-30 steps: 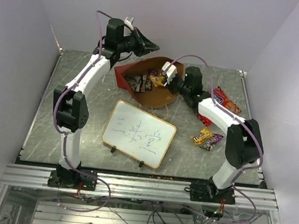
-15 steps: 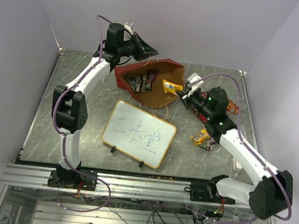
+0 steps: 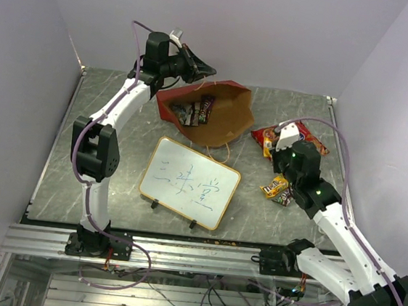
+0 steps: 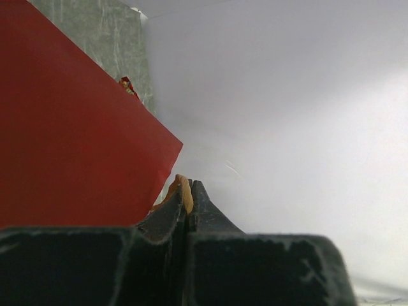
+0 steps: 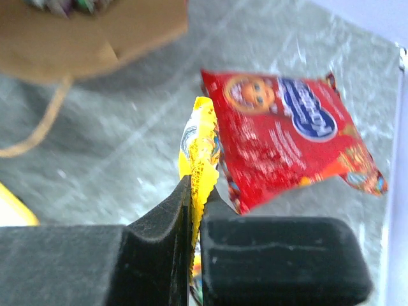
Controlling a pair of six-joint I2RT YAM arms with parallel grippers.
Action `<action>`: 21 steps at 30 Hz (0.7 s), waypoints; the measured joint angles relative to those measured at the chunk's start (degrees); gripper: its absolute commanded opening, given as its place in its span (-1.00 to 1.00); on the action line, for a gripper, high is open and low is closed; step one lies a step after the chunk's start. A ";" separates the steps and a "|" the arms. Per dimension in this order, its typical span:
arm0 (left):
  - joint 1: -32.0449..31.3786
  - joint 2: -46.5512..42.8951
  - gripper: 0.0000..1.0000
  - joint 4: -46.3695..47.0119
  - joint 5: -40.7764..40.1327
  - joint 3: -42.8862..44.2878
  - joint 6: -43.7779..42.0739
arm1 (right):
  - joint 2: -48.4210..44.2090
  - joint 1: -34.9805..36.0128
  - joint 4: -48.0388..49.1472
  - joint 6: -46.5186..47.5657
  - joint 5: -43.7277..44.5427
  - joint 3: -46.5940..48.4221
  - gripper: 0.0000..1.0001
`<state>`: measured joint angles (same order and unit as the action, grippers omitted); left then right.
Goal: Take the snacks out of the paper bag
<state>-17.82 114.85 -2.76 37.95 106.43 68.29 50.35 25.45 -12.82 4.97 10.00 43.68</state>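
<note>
The paper bag (image 3: 226,119) lies on its side at the back of the table, red outside, brown inside, mouth toward the front. Small snacks (image 3: 196,111) still show inside it. My left gripper (image 3: 202,69) is shut on the bag's string handle (image 4: 180,189), lifting the upper lip beside the red wall (image 4: 76,140). My right gripper (image 3: 278,146) is shut on a yellow candy packet (image 5: 201,143), held well above the large red chip bag (image 5: 287,137) on the table right of the paper bag (image 5: 95,32). Several more packets (image 3: 280,190) lie in front of the chip bag (image 3: 297,137).
A gold-framed whiteboard (image 3: 190,183) with writing stands in front of the paper bag. The bag's other string handle (image 5: 38,127) trails on the grey tabletop. White walls close in the back and sides.
My right arm has drawn back from the bag's mouth to the right, carrying the yellow packet over the red chip bag. The left gripper keeps hold of the handle, and the bag's lip sits about where it was.
</note>
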 measured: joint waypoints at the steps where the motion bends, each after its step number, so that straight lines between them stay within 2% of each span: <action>1: 0.00 0.00 -0.86 0.00 -0.02 0.00 -0.13 | 0.39 -0.02 -1.97 1.29 0.81 0.00 -1.00; 5: 0.00 -0.22 -0.86 0.42 -0.15 -0.87 -0.11 | 3.06 -0.42 -9.35 8.33 5.62 0.00 -1.00; 12: -0.02 -0.31 -0.86 -0.55 -0.22 -1.16 -1.22 | 5.07 -0.50 -15.41 21.49 12.48 -0.70 -1.00; 21: -0.33 -0.31 -0.86 -1.05 -0.20 -1.14 -1.70 | 4.92 -0.44 -15.98 31.56 15.45 -5.88 -1.00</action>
<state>-18.15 114.54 -3.81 37.76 105.30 66.59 55.27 25.02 -28.80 36.53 25.45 37.80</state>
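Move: The right hand already holds a yellow packet; the yellow M&M's pack on the table lies about 21 cm below it, 5 cm right and 2 cm back. The purple pack lies 8 cm right and 5 cm back, the red cookie bag some 20 cm ahead and 13 cm right, both also about 21 cm below. From the left hand, still on the paper bag's rim, the yellow M&M's pack is about 21 cm back, 27 cm right and 31 cm down. The right hand, still pinching its packet, sinks and swings right, each some 9 cm, towards the M&M's packs, left side dipping. ##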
